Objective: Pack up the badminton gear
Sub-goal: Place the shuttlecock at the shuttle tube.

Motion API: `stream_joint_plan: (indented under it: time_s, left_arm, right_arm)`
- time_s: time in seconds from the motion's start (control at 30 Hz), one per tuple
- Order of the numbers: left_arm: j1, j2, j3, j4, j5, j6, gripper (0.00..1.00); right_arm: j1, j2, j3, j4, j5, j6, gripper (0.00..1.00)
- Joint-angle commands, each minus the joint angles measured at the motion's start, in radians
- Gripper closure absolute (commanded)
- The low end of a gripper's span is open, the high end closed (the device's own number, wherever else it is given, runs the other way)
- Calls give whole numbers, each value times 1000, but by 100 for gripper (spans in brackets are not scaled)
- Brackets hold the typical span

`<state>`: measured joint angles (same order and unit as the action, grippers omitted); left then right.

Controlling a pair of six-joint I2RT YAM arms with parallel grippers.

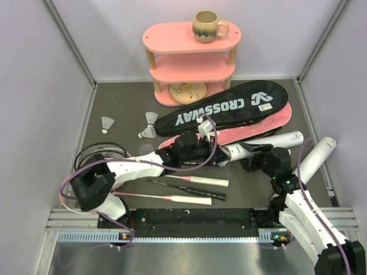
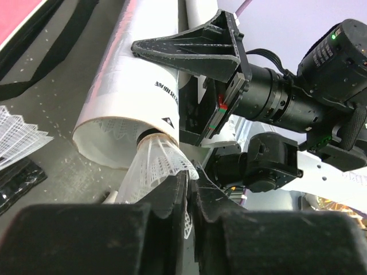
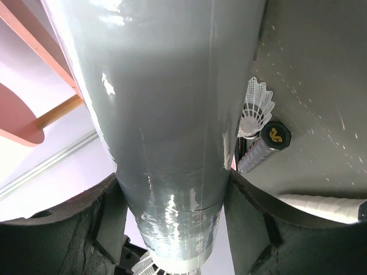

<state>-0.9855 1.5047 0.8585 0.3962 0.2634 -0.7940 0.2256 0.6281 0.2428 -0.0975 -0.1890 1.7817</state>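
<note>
My left gripper (image 2: 195, 183) is shut on the skirt of a white shuttlecock (image 2: 156, 163), whose narrow end sits in the open mouth of a white tube (image 2: 135, 86). Another white skirt shows inside that mouth. My right gripper (image 3: 172, 229) is closed round the same tube (image 3: 166, 114), holding it level above the table. From above, the left gripper (image 1: 222, 152) and right gripper (image 1: 252, 153) meet beside the tube (image 1: 284, 140). A second tube (image 1: 318, 156) lies at the right. Three loose shuttlecocks (image 1: 107, 124) (image 1: 151, 118) (image 1: 147, 133) lie at the back left.
The black CROSSWAY bag (image 1: 229, 106) lies over the pink bag (image 1: 258, 130). Three rackets lie in front, handles (image 1: 203, 181) (image 1: 192, 199) pointing right and heads (image 1: 97, 153) under my left arm. A pink shelf (image 1: 192, 69) with a mug (image 1: 206, 26) stands at the back.
</note>
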Motion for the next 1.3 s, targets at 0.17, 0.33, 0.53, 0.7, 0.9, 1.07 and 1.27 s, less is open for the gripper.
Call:
stream_joint_plan:
  time_s: [0.17,0.33,0.53,0.7,0.9,1.07,1.27]
  left_arm:
    - [8,-32,-50,207,53,4,18]
    - [8,8,-24,254,91,-20,16]
    - [8,159,117,342,230,-63,14]
    - [11,268,171,484,309,-112,16]
    - [25,259,139,507,336,-119,12]
    - [22,28,4,304,246,28,3]
    - [13,-262,-93,-90,56,165,2]
  right_arm:
    - [-6,-27,49,39,-21,2,75]
    - [-8,-28,43,50,-29,7,75]
    - [-6,-33,43,62,-52,28,75]
    - [-6,-45,44,82,-96,70,75]
    - [-9,-93,47,70,-76,78,75]
    - [-15,-90,47,15,3,7,75]
    - [-54,-61,49,5,77,-54,75]
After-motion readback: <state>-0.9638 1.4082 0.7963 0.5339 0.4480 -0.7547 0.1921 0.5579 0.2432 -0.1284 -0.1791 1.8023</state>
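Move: The left hand pinches the shuttlecock's skirt, its cork already just inside the tube mouth; the mouth's middle lies about 4 cm to this hand's right and 3 cm ahead, level with it. Some 15 cm below the hand, another shuttlecock lies about 8 cm ahead and 2 cm left, and the black racket handle about 4 cm ahead and 4 cm left. The right hand grips the tube, its mouth about 7 cm to that hand's left and 2 cm back, about level. The left hand opens its fingers wide, letting go of the shuttlecock's skirt, and after a brief pause goes about 5 cm right towards the tube mouth, its fingertips tipping up and turning clockwise by some 10 to 15 degrees, then draws away to the left, up and a little back, fingers still wide and clear of the shuttlecock. The right hand keeps its grip on the tube throughout, rising about 2 cm and then sinking partway back as it shifts about a centimetre right. ##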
